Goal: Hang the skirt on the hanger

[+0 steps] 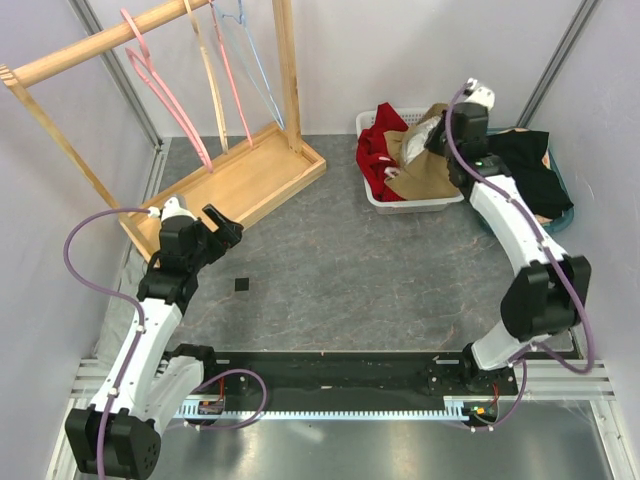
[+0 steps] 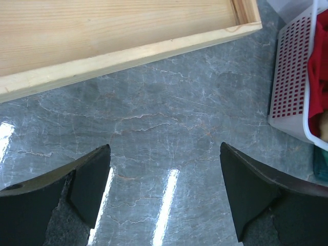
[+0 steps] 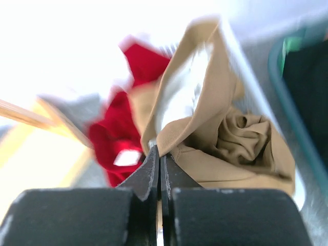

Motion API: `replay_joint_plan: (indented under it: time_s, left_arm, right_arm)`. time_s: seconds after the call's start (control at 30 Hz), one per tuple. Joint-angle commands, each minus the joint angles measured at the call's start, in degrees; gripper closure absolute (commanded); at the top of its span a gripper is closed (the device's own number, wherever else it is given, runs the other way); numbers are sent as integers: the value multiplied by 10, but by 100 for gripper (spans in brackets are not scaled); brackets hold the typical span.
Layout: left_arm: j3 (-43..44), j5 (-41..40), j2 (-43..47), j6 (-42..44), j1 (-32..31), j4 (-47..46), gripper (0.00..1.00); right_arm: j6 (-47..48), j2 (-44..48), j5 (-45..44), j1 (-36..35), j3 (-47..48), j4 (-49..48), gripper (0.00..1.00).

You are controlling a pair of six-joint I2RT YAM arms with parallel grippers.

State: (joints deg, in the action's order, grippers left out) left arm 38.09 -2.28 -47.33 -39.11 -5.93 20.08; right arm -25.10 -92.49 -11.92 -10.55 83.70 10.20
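Observation:
The tan skirt (image 1: 422,172) lies bunched in a white basket (image 1: 410,205) at the back right. My right gripper (image 1: 438,140) is over it, shut on an edge of the skirt (image 3: 225,128); the cloth rises to the closed fingertips of that gripper (image 3: 160,151). Pink hangers (image 1: 160,85) hang from the wooden rack's top bar at the back left, with a pale blue hanger (image 1: 252,62) beside them. My left gripper (image 1: 228,228) hovers low over the table near the rack's base. In the wrist view this gripper (image 2: 164,147) is open, with only stone tabletop between its fingers.
The rack's wooden tray base (image 1: 240,180) (image 2: 118,31) lies just beyond the left gripper. A red garment (image 1: 375,150) shares the basket (image 2: 292,77). A black garment (image 1: 530,165) fills a teal bin at the far right. A small black square (image 1: 241,285) lies on the table.

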Motion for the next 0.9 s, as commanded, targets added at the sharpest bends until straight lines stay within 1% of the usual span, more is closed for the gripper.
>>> replay_joint_plan:
  time_s: [0.0, 0.07, 0.17, 0.2, 0.33, 0.4, 0.5, 0.6, 0.63, 0.7, 0.73, 0.77, 0.8, 0.83, 0.87]
  left_arm:
    - [21, 21, 15, 22, 0, 2, 7]
    - [23, 21, 17, 25, 0, 8, 7]
    - [26, 42, 20, 29, 0, 13, 7]
    - [25, 42, 21, 30, 0, 13, 7]
    - [20, 62, 22, 28, 0, 14, 7]
    - [16, 75, 20, 25, 0, 12, 7]
    - [6, 106, 12, 22, 0, 2, 7]
    - [-7, 148, 2, 17, 0, -21, 7]
    - [-12, 173, -6, 14, 0, -28, 7]
    - [-22, 200, -16, 11, 0, -54, 8]
    - [-27, 225, -28, 7, 0, -63, 8]
    - [-30, 238, -36, 0, 0, -75, 9]
    - [-41, 253, -42, -3, -1, -86, 9]
    - [-46, 280, -50, -7, -1, -115, 10]
    - [-51, 288, -64, -17, -2, -127, 11]
  right_arm:
    - [26, 106, 33, -1, 87, -56, 100]
    - [37, 142, 69, 0, 100, -63, 100]
    - [51, 186, 112, 0, 122, -70, 100]
    - [57, 194, 141, -1, 131, -69, 100]
    - [59, 234, 206, -1, 172, -56, 100]
    - [55, 265, 232, 0, 172, -53, 100]
    - [47, 317, 255, -1, 144, -40, 100]
    - [28, 378, 276, 0, 63, -13, 100]
    - [12, 395, 284, 0, 3, 2, 100]
    - [2, 445, 298, 0, -66, 11, 100]
    - [1, 460, 300, -1, -131, 30, 100]
    - [-9, 489, 292, 0, -163, 39, 100]
    - [-14, 501, 293, 0, -195, 47, 100]
    - [-20, 511, 296, 0, -253, 68, 100]
    - [-37, 528, 299, -1, -280, 78, 100]
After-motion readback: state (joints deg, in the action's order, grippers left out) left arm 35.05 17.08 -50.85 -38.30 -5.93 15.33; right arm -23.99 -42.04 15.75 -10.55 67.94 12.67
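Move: Above the white basket, the right hand already holds the tan skirt. The open table it is carried to lies about 25 cm back, 4 cm left and some 27 cm below. The basket's middle is 4 cm left, 1 cm ahead and 21 below, the red cloth 11 left, 3 ahead and 17 below, the black cloth 16 right, level and 20 below. From the left hand, that open table is some 40 cm right, 5 back and 17 below. Hauling the skirt out of the basket in shut fingers, the right hand swings quickly up about 30 cm and back some 25 cm, then sinks 12 cm towards the open table; its fingers tip up around 40 degrees, ease partly down and turn counter-clockwise. Late on, the open left hand drifts 5 cm right towards the skirt, turning clockwise. ##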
